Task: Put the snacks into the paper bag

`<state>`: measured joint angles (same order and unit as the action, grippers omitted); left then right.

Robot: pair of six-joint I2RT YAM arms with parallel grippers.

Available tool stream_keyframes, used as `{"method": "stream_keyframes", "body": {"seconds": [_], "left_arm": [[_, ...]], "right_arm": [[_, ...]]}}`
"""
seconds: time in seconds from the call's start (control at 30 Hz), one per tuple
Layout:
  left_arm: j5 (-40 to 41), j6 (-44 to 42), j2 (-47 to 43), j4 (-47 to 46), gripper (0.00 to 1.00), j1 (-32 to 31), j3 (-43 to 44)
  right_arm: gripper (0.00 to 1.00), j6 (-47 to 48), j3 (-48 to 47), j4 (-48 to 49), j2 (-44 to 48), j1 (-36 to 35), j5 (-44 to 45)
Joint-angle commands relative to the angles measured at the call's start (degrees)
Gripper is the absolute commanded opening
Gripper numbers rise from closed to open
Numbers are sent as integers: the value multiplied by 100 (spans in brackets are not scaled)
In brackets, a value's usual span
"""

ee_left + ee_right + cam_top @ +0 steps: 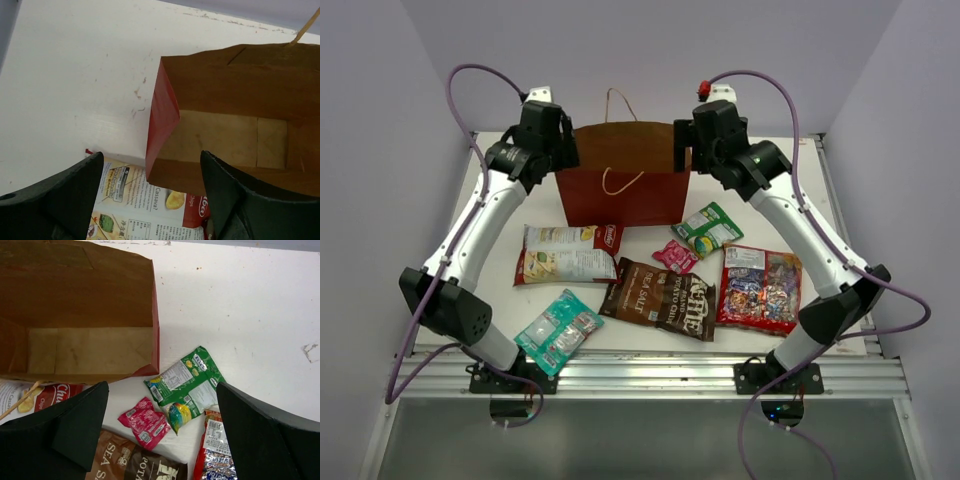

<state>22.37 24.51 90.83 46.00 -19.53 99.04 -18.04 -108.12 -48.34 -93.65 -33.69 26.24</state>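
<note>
The reddish-brown paper bag [620, 175] stands upright and open at the back centre; its inside shows empty in the left wrist view [225, 135] and the right wrist view [85, 347]. In front lie the white chip bag [565, 253], dark brown bag [660, 298], red candy bag [758, 287], green-white packet [707, 228], small pink packet [675, 256] and teal packet [558, 330]. My left gripper [552, 152] is open and empty above the bag's left end. My right gripper [692, 148] is open and empty above its right end.
The white table [500, 300] has a metal rail along its front edge [650, 375]. Lilac walls stand close on the left, right and back. The bag's tan cord handles [620, 182] hang over its front and rise behind it.
</note>
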Motion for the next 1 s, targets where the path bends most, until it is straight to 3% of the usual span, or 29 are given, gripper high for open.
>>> {"method": "stream_keyframes", "body": {"seconds": [0.0,0.1,0.17,0.33,0.43,0.47,0.5,0.6,0.97], "left_arm": [[-356,-122,-128,-680,72,2,-193],[-312,-201,75,-715,53,2,-201],[-295,-263,119,-846,46,2,-210],[-154,-421,199,-1049,43,2,-201],[-137,-509,339,-1023,42,2,-201],[-128,-518,374,-988,38,2,-201],[-84,-509,435,-961,21,2,-201],[118,-456,506,-865,0,2,-184],[496,-544,471,-741,0,2,-131]], "right_arm": [[94,-156,80,96,364,12,285],[94,-217,334,236,540,3,163],[94,-217,519,316,646,12,22],[91,203,984,597,813,-84,-1109],[91,554,1169,685,901,-409,-1313],[90,635,1170,677,892,-506,-1367],[90,714,1153,616,848,-689,-1454],[89,1109,1143,606,769,-1059,-1972],[90,1769,1951,1045,418,-1710,-2861]]}}
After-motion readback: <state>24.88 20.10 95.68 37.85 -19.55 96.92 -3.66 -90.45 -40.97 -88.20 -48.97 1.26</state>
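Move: Just under and ahead of the left hand is the near-left rim corner of the paper bag, about 3 cm out and 4 cm down; the Chuba bag lies some 6 cm back and 26 cm below that hand. From the right hand, the brown sea-salt chips bag is roughly 16 cm back, 8 cm left and 31 cm down. On the table at that depth, the pink packet is 4 cm back and 4 cm left, the green packet 5 cm ahead and 5 cm right. Swinging away from the paper bag's right side, the wide-open right hand first eases back, then sweeps left and back about 18 cm, turning some 45 degrees counter-clockwise and sinking ever faster, about 7 cm, towards the sea-salt bag. The left hand edges 3 cm forward and nearly as far down, shutting its fingers to pinch the paper bag's near-left rim corner. ##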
